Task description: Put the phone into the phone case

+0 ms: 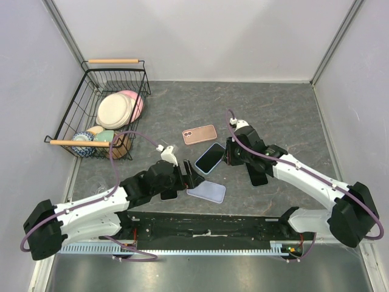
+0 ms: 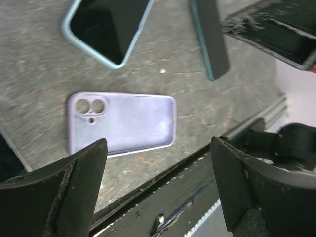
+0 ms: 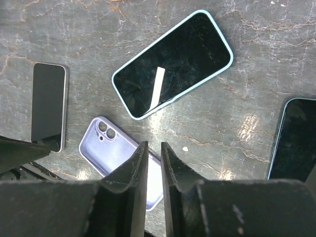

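An empty lavender phone case (image 1: 206, 192) (image 2: 123, 123) (image 3: 111, 150) lies inside up near the table's front edge. Just behind it lies a phone in a light blue case (image 1: 209, 157) (image 3: 173, 61), screen up. A bare dark phone (image 1: 169, 193) (image 3: 48, 106) lies to the left of the lavender case. Another dark phone with a teal edge (image 1: 258, 176) (image 2: 211, 37) (image 3: 294, 140) lies to the right. My left gripper (image 1: 193, 173) (image 2: 158, 143) stands wide open and empty above the case's left end. My right gripper (image 1: 233, 153) (image 3: 154, 144) hovers near the case's back right corner with only a narrow gap, holding nothing.
A pink phone (image 1: 199, 134) lies face down farther back. A black wire basket (image 1: 73, 103) with plates and bowls stands at the back left. The black rail of the arm bases (image 1: 206, 225) runs along the front edge. Grey walls close in the table.
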Controlling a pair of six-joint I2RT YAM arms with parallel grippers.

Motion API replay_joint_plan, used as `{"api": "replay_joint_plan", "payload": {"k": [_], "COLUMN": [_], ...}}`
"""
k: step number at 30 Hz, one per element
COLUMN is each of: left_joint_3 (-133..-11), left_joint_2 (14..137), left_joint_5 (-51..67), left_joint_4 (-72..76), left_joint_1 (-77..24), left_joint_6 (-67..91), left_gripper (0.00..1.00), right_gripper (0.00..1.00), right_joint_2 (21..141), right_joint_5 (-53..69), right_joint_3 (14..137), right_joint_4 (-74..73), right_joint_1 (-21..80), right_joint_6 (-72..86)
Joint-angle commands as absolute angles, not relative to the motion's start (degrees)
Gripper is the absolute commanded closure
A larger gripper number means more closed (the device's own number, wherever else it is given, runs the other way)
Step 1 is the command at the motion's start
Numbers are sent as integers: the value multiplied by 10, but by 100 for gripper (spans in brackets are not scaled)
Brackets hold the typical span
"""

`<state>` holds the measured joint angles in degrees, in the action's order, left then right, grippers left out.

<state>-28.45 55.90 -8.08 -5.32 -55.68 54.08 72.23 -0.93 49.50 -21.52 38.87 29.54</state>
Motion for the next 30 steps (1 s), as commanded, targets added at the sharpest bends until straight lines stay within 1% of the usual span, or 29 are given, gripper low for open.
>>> {"api": "replay_joint_plan", "payload": {"k": [1, 4, 6, 9, 10, 12, 17, 18, 21, 22, 23, 24, 25, 27, 30], "left_joint_3": [-256, -264, -272, -294, -301, -320, -344, -357, -374, -378, -381, -388, -391, -407, -432], "left_joint_2": [526, 526, 531, 545, 548, 556, 578, 582, 600, 605, 618, 625, 632, 659, 701], "left_joint_5": [-1, 46, 54, 61, 61, 59, 75, 78, 90, 97, 108, 137, 151, 188, 240], "left_joint_4": [86, 105, 104, 85, 77, 59, 26, 19, 7, 6, 9, 11, 13, 15, 21], "left_joint_1": [-557, -557, -556, -557, -557, -557, -553, -552, -548, -542, -537, -530, -516, -500, -467], "left_joint_6": [492, 474, 455, 431, 425, 409, 374, 368, 350, 345, 344, 342, 338, 336, 323], "left_gripper": [9, 9, 9, 9, 9, 9, 10, 10, 10, 10, 10, 10, 10, 10, 10], "right_gripper": [76, 75, 74, 71, 63, 53, 36, 31, 19, 16, 16, 13, 12, 8, 5], "right_joint_2": [696, 686, 677, 659, 644, 626, 560, 550, 508, 486, 476, 467, 448, 432, 410], "right_joint_5": [-12, -10, -11, -22, -26, -45, -63, -72, -86, -95, -95, -96, -99, -99, -103], "right_joint_3": [487, 478, 469, 454, 446, 419, 368, 360, 320, 311, 295, 288, 282, 265, 248], "right_joint_4": [-207, -200, -197, -193, -190, -180, -178, -179, -181, -183, -185, -187, -190, -195, -200], "right_joint_1": [388, 388, 387, 387, 387, 387, 385, 384, 383, 382, 381, 381, 381, 381, 381], "right_joint_6": [308, 316, 317, 323, 325, 331, 354, 359, 384, 391, 404, 410, 418, 434, 446]}}
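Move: The left gripper hangs about 10 cm above the table. The blue-cased phone lies some 12 cm ahead and 6 cm to its right; the empty lavender case is about 2 cm back and 4 cm right. From the right gripper, at much the same height, the bare right phone is about 14 cm to the right and level; the blue-cased phone is 6 cm ahead, 7 cm left, and the lavender case 9 cm back, 9 cm left. Open the right gripper wide from nearly shut as you draw it back and right, about 8 cm in all, away from the blue-cased phone and towards the bare right phone, sinking slightly late on. Bring the left gripper, still wide open, up and right over the lavender case, about 5 cm each way, turning it clockwise and easing first back, then forward. Touch nothing. ##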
